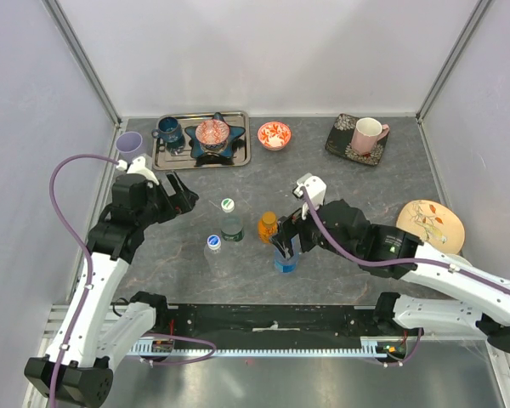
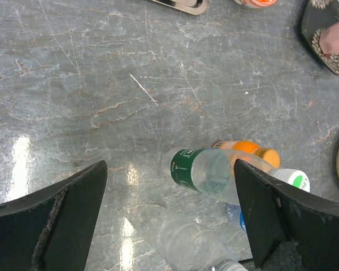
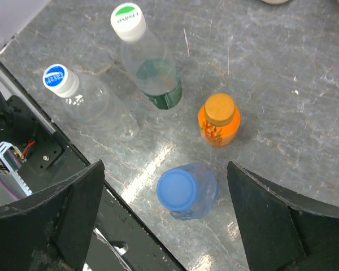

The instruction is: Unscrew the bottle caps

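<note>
Four bottles stand upright, caps on, in the middle of the table. My right gripper (image 1: 287,242) (image 3: 165,167) hangs open straight above the blue bottle (image 1: 286,258) (image 3: 202,192), its fingers well apart on either side of the blue cap (image 3: 177,188). Behind that one is the orange bottle (image 1: 268,226) (image 3: 219,127) with an orange cap (image 3: 220,109). Left of these stand two clear bottles, one with a white-and-green cap (image 1: 228,205) (image 3: 127,20), one with a white-and-blue cap (image 1: 212,241) (image 3: 57,79). My left gripper (image 1: 183,195) (image 2: 169,166) is open, empty, left of the clear bottles (image 2: 206,172).
At the back, a steel tray (image 1: 174,157) holds a dark mug and a red patterned bowl on a star dish. A lilac cup (image 1: 130,143), a small red bowl (image 1: 274,134), a pink mug (image 1: 367,134) on a dark saucer and a patterned plate (image 1: 431,225) lie around. A black rail (image 1: 272,319) runs along the near edge.
</note>
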Motion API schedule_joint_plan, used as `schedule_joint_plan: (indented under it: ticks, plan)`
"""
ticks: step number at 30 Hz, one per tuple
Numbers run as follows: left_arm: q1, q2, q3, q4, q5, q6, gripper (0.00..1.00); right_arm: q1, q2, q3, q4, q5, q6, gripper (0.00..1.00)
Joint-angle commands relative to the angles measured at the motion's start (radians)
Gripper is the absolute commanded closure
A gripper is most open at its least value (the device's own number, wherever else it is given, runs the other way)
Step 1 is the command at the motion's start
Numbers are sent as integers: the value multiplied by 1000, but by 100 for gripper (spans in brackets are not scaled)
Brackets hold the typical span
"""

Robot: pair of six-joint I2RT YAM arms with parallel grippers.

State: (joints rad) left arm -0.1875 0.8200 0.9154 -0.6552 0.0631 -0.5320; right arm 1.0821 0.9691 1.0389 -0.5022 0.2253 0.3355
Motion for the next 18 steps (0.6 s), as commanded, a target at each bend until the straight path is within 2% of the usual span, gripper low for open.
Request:
schedule_joint_plan:
  ticks: [1, 18]
  plan:
    - [-4, -10, -7, 40, 21, 24, 1, 27, 8, -34, -3, 94, 37, 6]
    - [-4, -21, -27, 40, 18, 40, 2, 29, 59, -114, 48, 121, 88, 32]
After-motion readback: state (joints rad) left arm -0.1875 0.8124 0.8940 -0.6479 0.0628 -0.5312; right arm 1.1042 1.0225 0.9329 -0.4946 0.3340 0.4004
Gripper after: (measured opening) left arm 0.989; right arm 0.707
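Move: The small blue bottle stands almost straight below the open right hand, about 1 cm ahead and 1 cm right, its middle some 13 cm down. The orange bottle is about 8 cm ahead and 3 cm left of the hand; the green-label bottle 7 cm ahead and 12 cm left; the clear bottle level with the hand, 15 cm left. From the left hand, the blue bottle lies about 9 cm back and 22 cm right. The right hand sinks about 6 cm towards the small blue bottle's cap, tilting slightly, fingers closing partway. ##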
